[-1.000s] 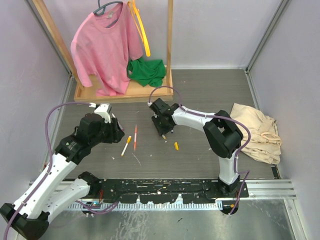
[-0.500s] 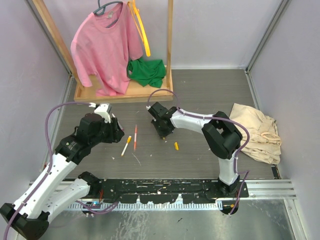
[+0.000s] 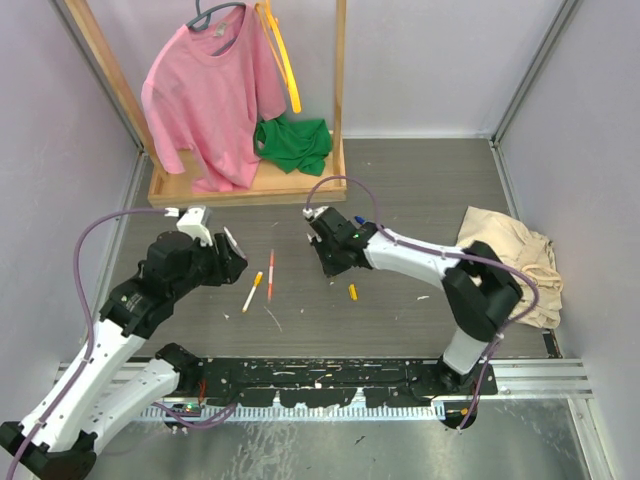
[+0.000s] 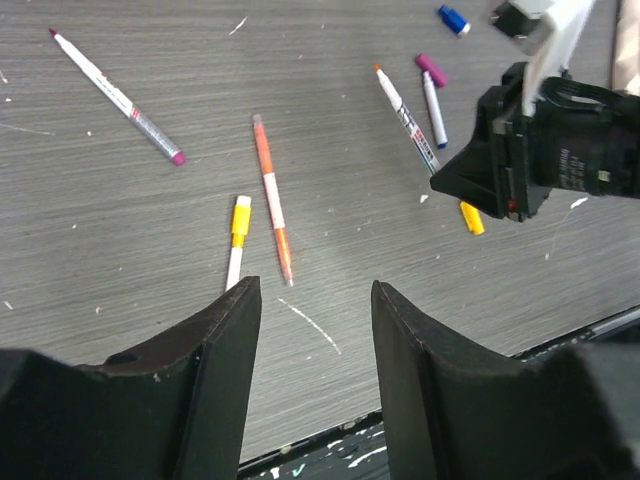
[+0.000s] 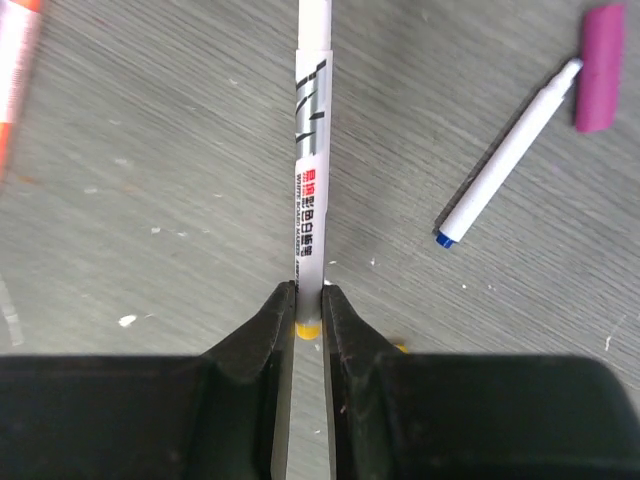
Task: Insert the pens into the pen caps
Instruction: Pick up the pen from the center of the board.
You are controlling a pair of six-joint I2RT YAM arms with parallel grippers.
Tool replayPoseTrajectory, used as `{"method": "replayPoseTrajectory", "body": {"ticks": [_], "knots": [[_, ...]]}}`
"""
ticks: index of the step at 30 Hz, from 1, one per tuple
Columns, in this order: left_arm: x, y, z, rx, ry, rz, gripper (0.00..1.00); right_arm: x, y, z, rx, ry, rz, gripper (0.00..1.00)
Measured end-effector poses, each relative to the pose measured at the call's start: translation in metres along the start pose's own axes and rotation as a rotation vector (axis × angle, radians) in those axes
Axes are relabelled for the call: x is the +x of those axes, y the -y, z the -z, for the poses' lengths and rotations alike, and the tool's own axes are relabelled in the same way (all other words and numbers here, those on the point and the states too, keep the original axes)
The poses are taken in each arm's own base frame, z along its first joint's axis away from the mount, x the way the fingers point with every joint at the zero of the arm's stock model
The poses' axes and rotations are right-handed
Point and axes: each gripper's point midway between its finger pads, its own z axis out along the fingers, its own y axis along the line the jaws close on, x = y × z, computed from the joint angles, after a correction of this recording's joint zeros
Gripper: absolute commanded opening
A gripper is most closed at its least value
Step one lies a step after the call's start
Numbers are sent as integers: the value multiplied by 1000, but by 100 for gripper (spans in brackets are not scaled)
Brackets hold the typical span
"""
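My right gripper [image 5: 310, 292] is shut on the lower end of a white pen [image 5: 312, 150] with black print and a yellow butt end; the pen is held above the table, pointing away from the jaws. A blue-tipped pen [image 5: 505, 155] and a magenta cap [image 5: 598, 67] lie to its right. My left gripper [image 4: 315, 290] hangs open above the table with nothing between its fingers. Below it lie an orange pen [image 4: 271, 197], a yellow-capped pen [image 4: 238, 240] and a pen with a magenta end [image 4: 118, 98]. A yellow cap [image 4: 471, 217] sits beside the right gripper [image 3: 328, 262], and a blue cap [image 4: 453, 19] lies farther off.
A wooden rack [image 3: 245, 185] at the back carries a pink shirt [image 3: 210, 90] and a green cloth [image 3: 293, 142]. A beige cloth [image 3: 515, 262] lies at the right. The black mounting rail [image 3: 320, 378] runs along the near edge.
The right gripper's jaws have closed onto the white pen, and its arm has swung its elbow to the right. The left arm has risen slightly.
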Motion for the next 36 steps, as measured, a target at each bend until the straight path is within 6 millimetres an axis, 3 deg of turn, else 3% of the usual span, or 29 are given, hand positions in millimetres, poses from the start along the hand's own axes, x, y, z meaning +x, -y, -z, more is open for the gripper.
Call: {"method": "replayPoseTrajectory", "body": {"ticks": [8, 17, 23, 27, 36], "knots": [[-21, 13, 11, 58, 105, 66, 51, -44, -34, 80, -245, 335, -144, 0], [-51, 46, 20, 213, 203, 147, 55, -45, -88, 134, -530, 526, -313, 0], [-62, 68, 21, 316, 216, 186, 56, -57, -129, 169, -701, 599, -370, 0], [-65, 77, 21, 364, 217, 199, 56, -66, -143, 182, -773, 630, -398, 0], [-47, 77, 6, 377, 157, 235, 49, -73, -166, 182, -836, 626, -389, 0]]}}
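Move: My right hand holds the pen by its yellow end, just off the table. My left gripper, open, waits about 19 cm to its left, 6 cm back and 16 cm higher. From my right hand, the red pen lies some 14 cm left and 1 cm ahead, the yellow-capped pen 18 cm left and 4 cm back, both 4 cm lower. From my left hand, the held pen's middle is about 11 cm ahead, 16 cm right and 16 cm below. I lift the pen about 20 cm with my right hand, carrying it left and somewhat back to my left gripper, and roll the wrist about 65 degrees, left side up, keeping the pinch on the yellow end. My left hand rises some 9 cm, then sinks about 2, going 6 cm right and rolling 25 degrees, left side down, fingers still open around the pen. ##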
